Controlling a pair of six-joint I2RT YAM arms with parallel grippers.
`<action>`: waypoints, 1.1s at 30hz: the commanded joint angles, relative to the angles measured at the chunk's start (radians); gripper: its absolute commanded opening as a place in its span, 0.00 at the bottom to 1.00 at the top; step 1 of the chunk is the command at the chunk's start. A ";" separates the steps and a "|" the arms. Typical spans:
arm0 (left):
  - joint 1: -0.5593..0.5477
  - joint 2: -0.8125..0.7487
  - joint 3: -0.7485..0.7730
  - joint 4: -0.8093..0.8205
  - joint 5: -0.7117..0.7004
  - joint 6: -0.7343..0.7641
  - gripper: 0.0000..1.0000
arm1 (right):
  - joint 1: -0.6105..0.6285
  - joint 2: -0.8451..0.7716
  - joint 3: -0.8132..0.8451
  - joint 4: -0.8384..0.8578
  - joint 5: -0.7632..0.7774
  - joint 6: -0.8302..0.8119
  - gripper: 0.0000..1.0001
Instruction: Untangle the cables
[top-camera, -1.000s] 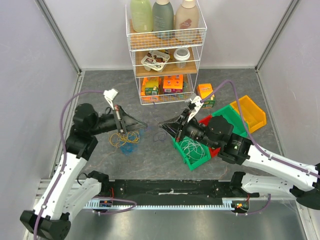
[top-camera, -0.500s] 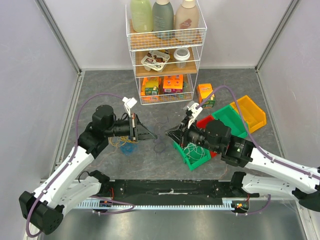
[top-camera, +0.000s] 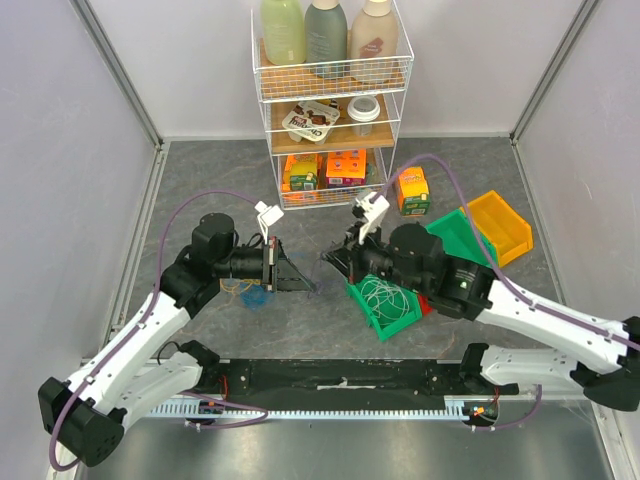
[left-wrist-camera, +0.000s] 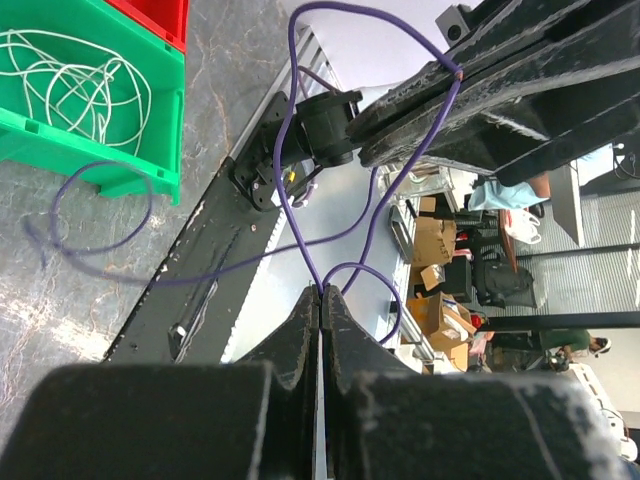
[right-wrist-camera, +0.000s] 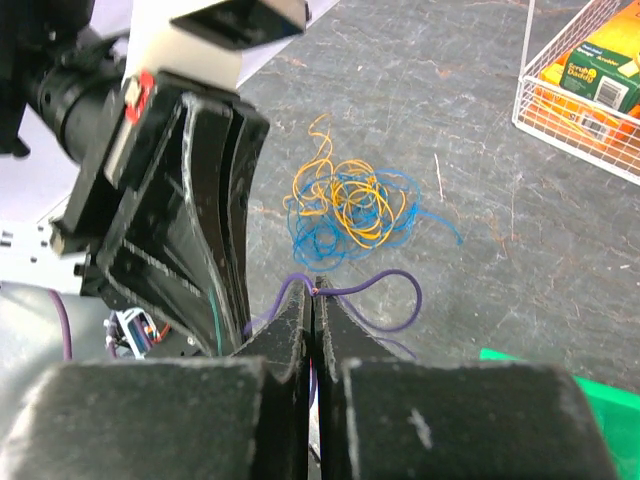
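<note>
A thin purple cable (left-wrist-camera: 290, 200) hangs in loops between my two grippers above the table's middle. My left gripper (left-wrist-camera: 320, 290) is shut on one part of it, and my right gripper (right-wrist-camera: 316, 290) is shut on another. In the top view the left gripper (top-camera: 305, 287) and right gripper (top-camera: 325, 257) are tip to tip. A tangle of yellow and blue cables (right-wrist-camera: 345, 205) lies on the table just under the left wrist (top-camera: 250, 292). A white cable (left-wrist-camera: 70, 80) lies coiled in the green bin (top-camera: 362, 300).
A red bin (left-wrist-camera: 150, 15), a second green bin (top-camera: 455, 235) and a yellow bin (top-camera: 500, 225) stand at the right. The wire shelf rack (top-camera: 330, 110) with bottles and boxes stands at the back middle, an orange carton (top-camera: 411, 188) beside it.
My left gripper has swung right and nearer, away from the yellow and blue tangle. The right gripper has shifted slightly down. The purple cable now hangs between them.
</note>
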 joint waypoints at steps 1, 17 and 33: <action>-0.011 -0.004 -0.003 0.026 0.019 0.024 0.02 | 0.004 0.107 0.146 -0.042 0.062 0.057 0.00; -0.011 0.066 -0.123 0.319 0.076 -0.128 0.02 | -0.001 0.337 0.399 -0.357 0.137 0.102 0.25; -0.011 0.089 -0.178 0.439 0.059 -0.234 0.02 | -0.013 0.144 0.371 -0.648 0.319 -0.066 0.87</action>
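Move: The purple cable is pinched in both hands' closed fingertips. From the right hand, the left fingertips' pinch on the cable lies about 6 cm back, 2 cm to the left and some 4 cm below; the green bin with the white cable is around 10 cm to the right, 1 cm back and 27 cm down. The yellow-blue cables lie some 14 cm left of the left hand, 5 cm ahead and 24 cm below. The purple cable is let go by the right fingers, which carry it about 4 cm left and a little forward while sinking, then start to open. Opening wide, the right hand swings back some 8 cm to the right, away from the left hand, and its fingers tip further down by roughly 25 degrees. The left hand keeps its pinch and sinks about 2.5 cm, easing slightly right. ##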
